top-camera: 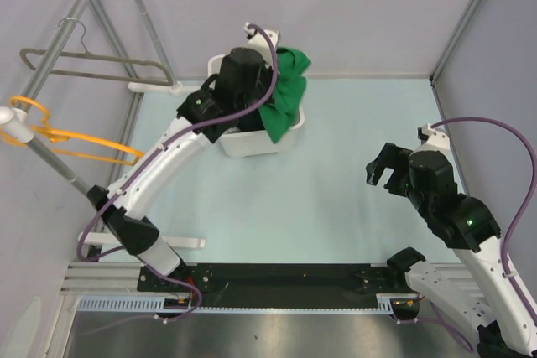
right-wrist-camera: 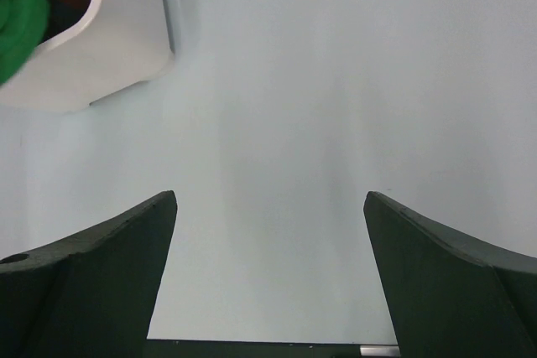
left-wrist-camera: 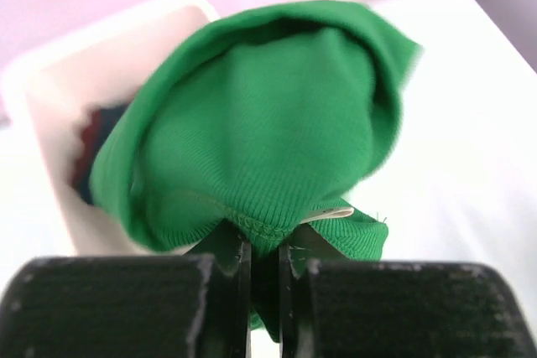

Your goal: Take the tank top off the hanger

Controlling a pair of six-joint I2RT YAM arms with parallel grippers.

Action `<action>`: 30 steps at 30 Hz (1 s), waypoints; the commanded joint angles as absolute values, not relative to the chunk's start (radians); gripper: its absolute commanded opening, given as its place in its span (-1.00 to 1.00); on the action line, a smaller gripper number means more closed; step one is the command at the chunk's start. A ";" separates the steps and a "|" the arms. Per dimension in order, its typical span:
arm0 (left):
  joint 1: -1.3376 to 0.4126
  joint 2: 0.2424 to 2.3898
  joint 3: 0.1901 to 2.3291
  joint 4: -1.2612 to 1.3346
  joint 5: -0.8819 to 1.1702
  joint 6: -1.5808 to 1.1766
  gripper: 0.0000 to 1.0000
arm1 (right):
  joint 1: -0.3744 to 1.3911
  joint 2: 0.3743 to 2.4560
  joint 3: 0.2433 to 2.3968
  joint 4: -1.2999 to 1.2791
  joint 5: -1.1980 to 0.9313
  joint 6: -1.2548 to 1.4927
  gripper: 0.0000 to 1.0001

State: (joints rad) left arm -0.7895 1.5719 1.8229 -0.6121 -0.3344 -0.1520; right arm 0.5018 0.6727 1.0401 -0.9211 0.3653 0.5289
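Observation:
The bright green tank top [top-camera: 284,94] hangs bunched from my left gripper [top-camera: 252,81] over the white bin [top-camera: 252,144] at the back of the table. In the left wrist view my left gripper [left-wrist-camera: 264,249] is shut on a hem of the tank top [left-wrist-camera: 260,123], with its white label [left-wrist-camera: 331,214] showing. The grey-beige hanger [top-camera: 101,64] hangs bare on the rack at upper left, apart from the top. My right gripper [top-camera: 388,172] is open and empty above the table at the right; it also shows in the right wrist view [right-wrist-camera: 268,215].
An orange hanger [top-camera: 67,136] hangs on the slanted rack pole [top-camera: 50,157] at the left. A dark navy garment with red [left-wrist-camera: 88,153] lies inside the bin [left-wrist-camera: 50,123]. The bin's corner [right-wrist-camera: 101,64] shows in the right wrist view. Grey walls close in the back and right.

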 commanded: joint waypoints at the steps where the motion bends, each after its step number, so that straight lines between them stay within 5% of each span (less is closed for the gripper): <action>1: -0.683 1.696 1.951 -0.612 -0.328 -0.040 -1.00 | 0.499 0.678 1.042 -0.885 0.282 0.564 0.99; 11: -0.499 1.916 1.956 -0.528 -0.124 -0.044 -0.99 | 0.500 0.707 0.971 -0.845 0.094 0.629 0.99; 13: -0.497 1.905 1.956 -0.546 -0.109 -0.060 -0.61 | 0.500 0.715 0.960 -0.836 0.065 0.630 0.99; 14: -0.497 1.892 1.932 -0.548 -0.100 -0.072 0.07 | 0.502 0.729 0.956 -0.836 0.045 0.627 0.99; 17: -0.509 1.800 1.855 -0.545 -0.129 -0.112 0.72 | 0.506 0.755 0.931 -0.824 0.011 0.620 0.99; 25: -0.689 1.467 1.536 -0.528 -0.095 -0.179 0.87 | 0.538 0.802 0.862 -0.681 -0.090 0.644 1.00; 30: -0.971 1.173 1.146 -0.303 -0.028 -0.322 0.90 | 0.581 0.834 0.772 -0.470 -0.172 0.704 1.00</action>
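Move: The left hand still pinches the green tank top high up; the white basket it is bound for has its middle about 11 cm ahead, 6 cm to the left and 27 cm below. The navy shirt lies in the basket, some 10 cm ahead of the hand, 6 cm left and 29 cm below. A grey hanger hangs about level ahead, roughly 36 cm left and at much the same height. From the empty right hand the basket is some 26 cm ahead, 30 cm left and 16 cm below. The left fingers let go of the tank top at the basket, having carried it some 14 cm forward and 5 cm left while sinking about 15 cm and tipping down. The open hand then draws back about 20 cm, rising 7 cm and swinging right and clockwise. Meanwhile the right hand, empty and open, moves 10 cm left and 7 cm down, turning some 20 degrees counter-clockwise. ##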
